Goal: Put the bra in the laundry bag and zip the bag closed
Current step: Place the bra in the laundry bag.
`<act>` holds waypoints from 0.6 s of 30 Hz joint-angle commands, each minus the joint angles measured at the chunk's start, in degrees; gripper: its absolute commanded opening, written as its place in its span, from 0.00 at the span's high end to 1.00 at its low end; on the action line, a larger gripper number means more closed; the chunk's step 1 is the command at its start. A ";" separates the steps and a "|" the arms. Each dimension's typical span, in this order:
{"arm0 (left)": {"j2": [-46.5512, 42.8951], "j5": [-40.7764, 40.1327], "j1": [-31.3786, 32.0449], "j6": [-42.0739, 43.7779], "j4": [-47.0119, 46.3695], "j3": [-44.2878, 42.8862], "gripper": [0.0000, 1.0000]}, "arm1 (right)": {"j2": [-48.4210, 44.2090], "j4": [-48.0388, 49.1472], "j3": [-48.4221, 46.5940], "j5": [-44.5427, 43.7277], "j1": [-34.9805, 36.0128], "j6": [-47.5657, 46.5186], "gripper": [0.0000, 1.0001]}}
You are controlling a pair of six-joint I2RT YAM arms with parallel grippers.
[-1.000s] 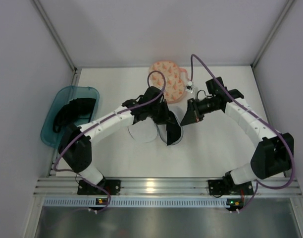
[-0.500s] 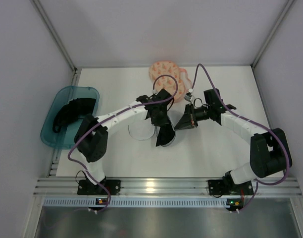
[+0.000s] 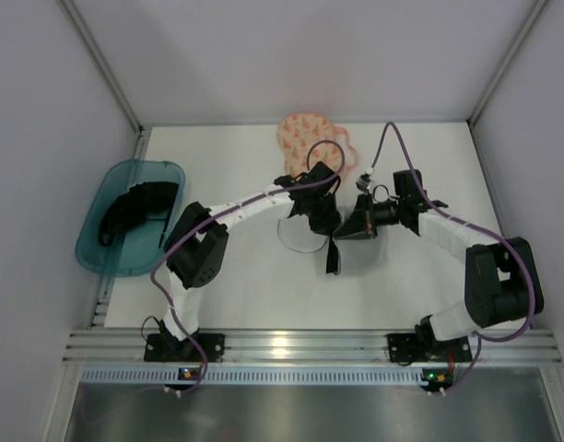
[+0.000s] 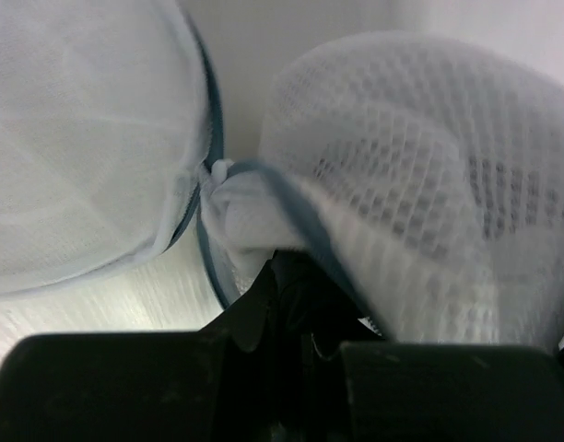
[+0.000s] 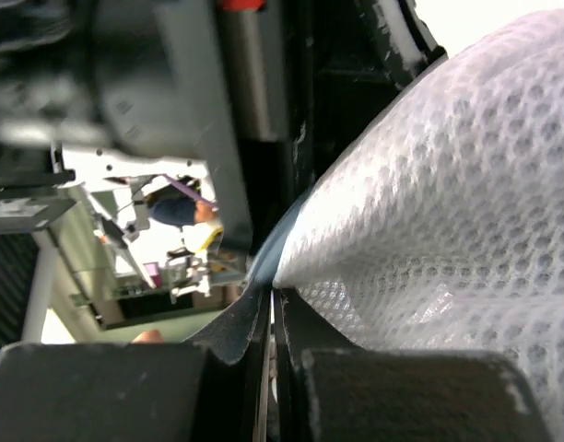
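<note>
The black bra (image 3: 135,210) lies in the teal bin (image 3: 96,247) at the left. The peach printed laundry bag (image 3: 305,138) lies at the back centre, with no gripper on it. Between the arms hangs a white mesh pouch (image 3: 300,236) with two lobes and a blue-grey rim. My left gripper (image 3: 328,221) (image 4: 287,269) is shut on black cloth at the pouch's mouth. From the right, my right gripper (image 3: 352,227) (image 5: 275,299) is shut on the rim of one mesh lobe (image 5: 448,212). Black cloth (image 3: 333,260) hangs below the grippers.
White walls close in the table on the left, back and right. The laundry bag lies just behind both wrists. An aluminium rail (image 3: 282,345) runs along the near edge by the arm bases.
The left gripper has carried the white mesh pouch to the right. The left arm has stretched out further.
</note>
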State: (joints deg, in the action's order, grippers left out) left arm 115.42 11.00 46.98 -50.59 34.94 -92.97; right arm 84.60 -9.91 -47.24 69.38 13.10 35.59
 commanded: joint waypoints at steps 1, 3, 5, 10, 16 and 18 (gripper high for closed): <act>-6.50 11.48 -1.45 -4.69 -8.30 5.59 1.00 | -1.19 -3.40 -0.04 4.88 -1.85 -3.41 1.00; -10.45 12.46 -1.45 -4.78 -8.66 9.02 1.00 | -1.10 -12.97 -2.93 4.36 -3.26 -12.19 1.00; -13.45 12.37 -1.98 -5.13 -8.57 11.39 1.00 | -1.71 -13.56 -3.21 5.32 -3.61 -13.45 1.00; -21.54 10.36 -5.93 -4.35 -0.76 15.01 1.00 | -3.74 -8.12 -1.98 7.25 -0.28 -9.41 1.00; -26.99 0.43 -7.08 -0.57 9.70 12.20 1.00 | -1.81 10.92 0.83 4.53 6.23 4.19 1.00; -25.95 -2.38 -6.73 -0.56 10.76 12.46 1.00 | -0.75 20.67 2.59 3.75 7.11 12.02 1.00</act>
State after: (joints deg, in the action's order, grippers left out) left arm 89.65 14.76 39.83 -52.45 40.80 -78.96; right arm 83.37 -6.66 -46.35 73.38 18.50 36.88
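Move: The left gripper still grips the bra, its fingers down at the laundry bag's mouth; the middle of the mouth lies about 5 cm back and 4 cm below it. The white mesh flap lies some 8 cm to its left and level fore and aft, and the peach patterned cloth about 19 cm ahead and 5 cm left. From the right gripper, which still pinches the zippered rim, the mouth's middle is about 4 cm back, 2 cm left and 6 cm below. Keep the bra pinched and draw the left gripper back about 4 cm, then lift it roughly 10 cm while carrying it about 9 cm left, up off the bag's mouth. Hold the zippered rim shut in the right fingers and ease that hand back some 3 cm, dipping slightly right before swinging left, turning a little counter-clockwise. ##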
